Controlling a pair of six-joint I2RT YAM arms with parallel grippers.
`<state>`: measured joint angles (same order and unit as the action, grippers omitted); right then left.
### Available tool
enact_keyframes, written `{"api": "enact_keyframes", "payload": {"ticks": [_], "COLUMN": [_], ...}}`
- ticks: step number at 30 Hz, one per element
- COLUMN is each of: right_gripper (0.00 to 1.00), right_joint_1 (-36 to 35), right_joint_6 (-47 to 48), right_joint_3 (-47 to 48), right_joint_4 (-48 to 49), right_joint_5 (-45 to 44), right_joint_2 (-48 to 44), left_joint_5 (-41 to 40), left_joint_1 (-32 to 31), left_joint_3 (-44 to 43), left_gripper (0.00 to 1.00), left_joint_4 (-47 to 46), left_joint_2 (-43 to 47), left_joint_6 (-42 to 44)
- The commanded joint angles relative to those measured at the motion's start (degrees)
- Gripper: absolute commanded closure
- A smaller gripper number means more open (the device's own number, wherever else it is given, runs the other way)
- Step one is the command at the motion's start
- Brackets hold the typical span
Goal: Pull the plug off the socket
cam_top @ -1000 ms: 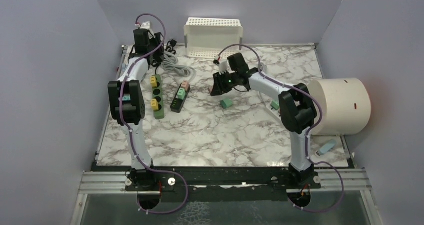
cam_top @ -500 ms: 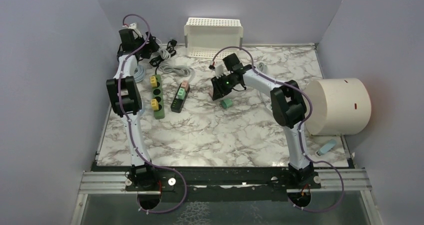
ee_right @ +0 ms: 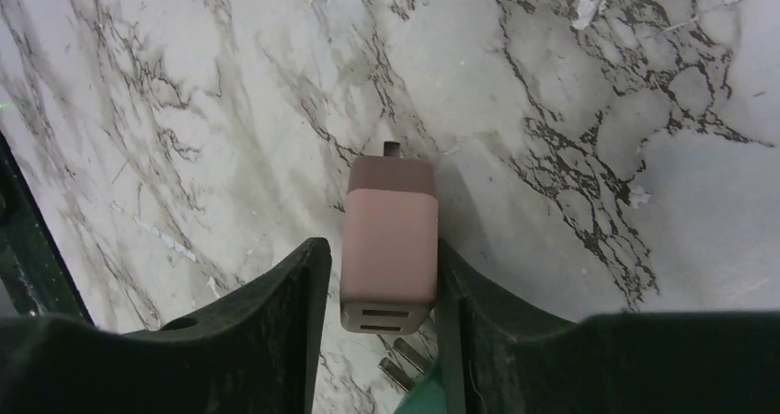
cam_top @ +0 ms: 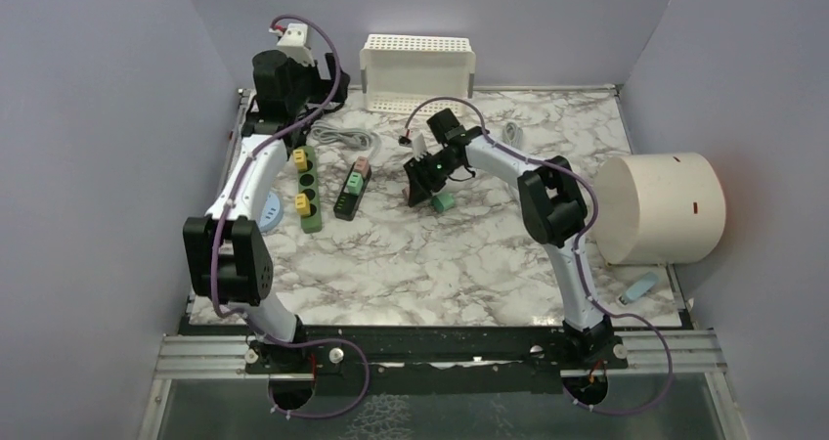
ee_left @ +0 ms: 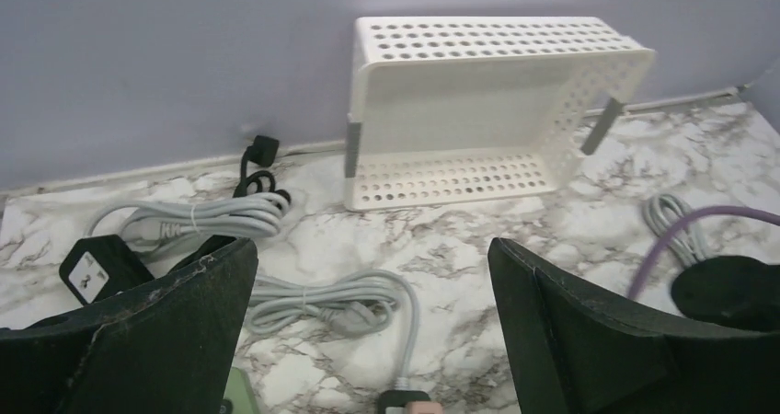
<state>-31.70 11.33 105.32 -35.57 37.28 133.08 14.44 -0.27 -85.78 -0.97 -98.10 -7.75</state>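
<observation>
A pink plug [ee_right: 389, 244] lies on the marble between the fingers of my right gripper [ee_right: 382, 248]. The right finger touches it and a thin gap shows at the left finger [ee_right: 294, 294], so the gripper is open. A green plug [cam_top: 445, 202] lies just beside it, prongs showing. The black socket strip [cam_top: 352, 188] still carries a pink and a green plug; the green socket strip [cam_top: 307, 188] carries yellow plugs. My left gripper [ee_left: 370, 248] hangs wide open and holds nothing, above a grey cable [ee_left: 340, 299] at the back left. In the top view my right gripper [cam_top: 418, 181] is low on the table.
A white perforated basket [cam_top: 418, 73] leans at the back wall. A cream cylinder [cam_top: 665, 207] lies at the right edge, with a blue item [cam_top: 640, 286] in front of it. Another green plug [cam_top: 537, 206] and a coiled white cable [cam_top: 510, 130] lie behind the right arm. A black adapter [ee_left: 92, 271] sits at the far left.
My left gripper went from partly open to wide open and its arm swung around at the back left. My right gripper moved down to the table and loosened on the pink plug.
</observation>
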Motion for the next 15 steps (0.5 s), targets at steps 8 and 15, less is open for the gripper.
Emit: {"api": "enact_keyframes", "payload": {"ticks": [8,15], "right_gripper": [0.20,0.19], "right_joint_1": [-1.15,-0.87], "right_joint_6": [-5.92,-14.39], "right_joint_3": [-6.37,-21.21], "right_joint_4": [8.01,21.47], "right_joint_5": [-17.26,-33.19], "right_joint_2": [-7.53,-18.66], "left_joint_5": [-1.44,-3.29], "left_joint_1": [-9.12,-17.22], "left_joint_3": [20.33,18.56], "left_gripper": [0.01,0.01], "left_joint_4": [-2.92,-2.79], "left_joint_2": [7.35,3.00], "left_joint_6": [-1.41,-3.15]}}
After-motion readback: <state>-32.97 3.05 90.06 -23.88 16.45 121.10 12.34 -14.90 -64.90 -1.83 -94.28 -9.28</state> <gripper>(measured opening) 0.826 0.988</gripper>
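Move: Behind the open left hand by about 14 cm, 7 cm to its right and 27 cm below lies the black strip with its green and pink plugs. From that hand the green strip is some 13 cm back and 4 cm left, the cable coil 4 cm ahead and 3 cm right. The right hand has the loose pink plug between its fingertips, the loose green plug 6 cm right and 2 cm back; the black strip is about 13 cm left, 2 cm ahead. Swinging down, right and back towards the black strip, the left hand first rises 2–3 cm, then sinks about 16 cm, wide open, tipping down and turning clockwise. The right fingers spread wide around the loose pink plug and back off it, nearly 4 cm right and a little forward, turning clockwise some 15 degrees. ##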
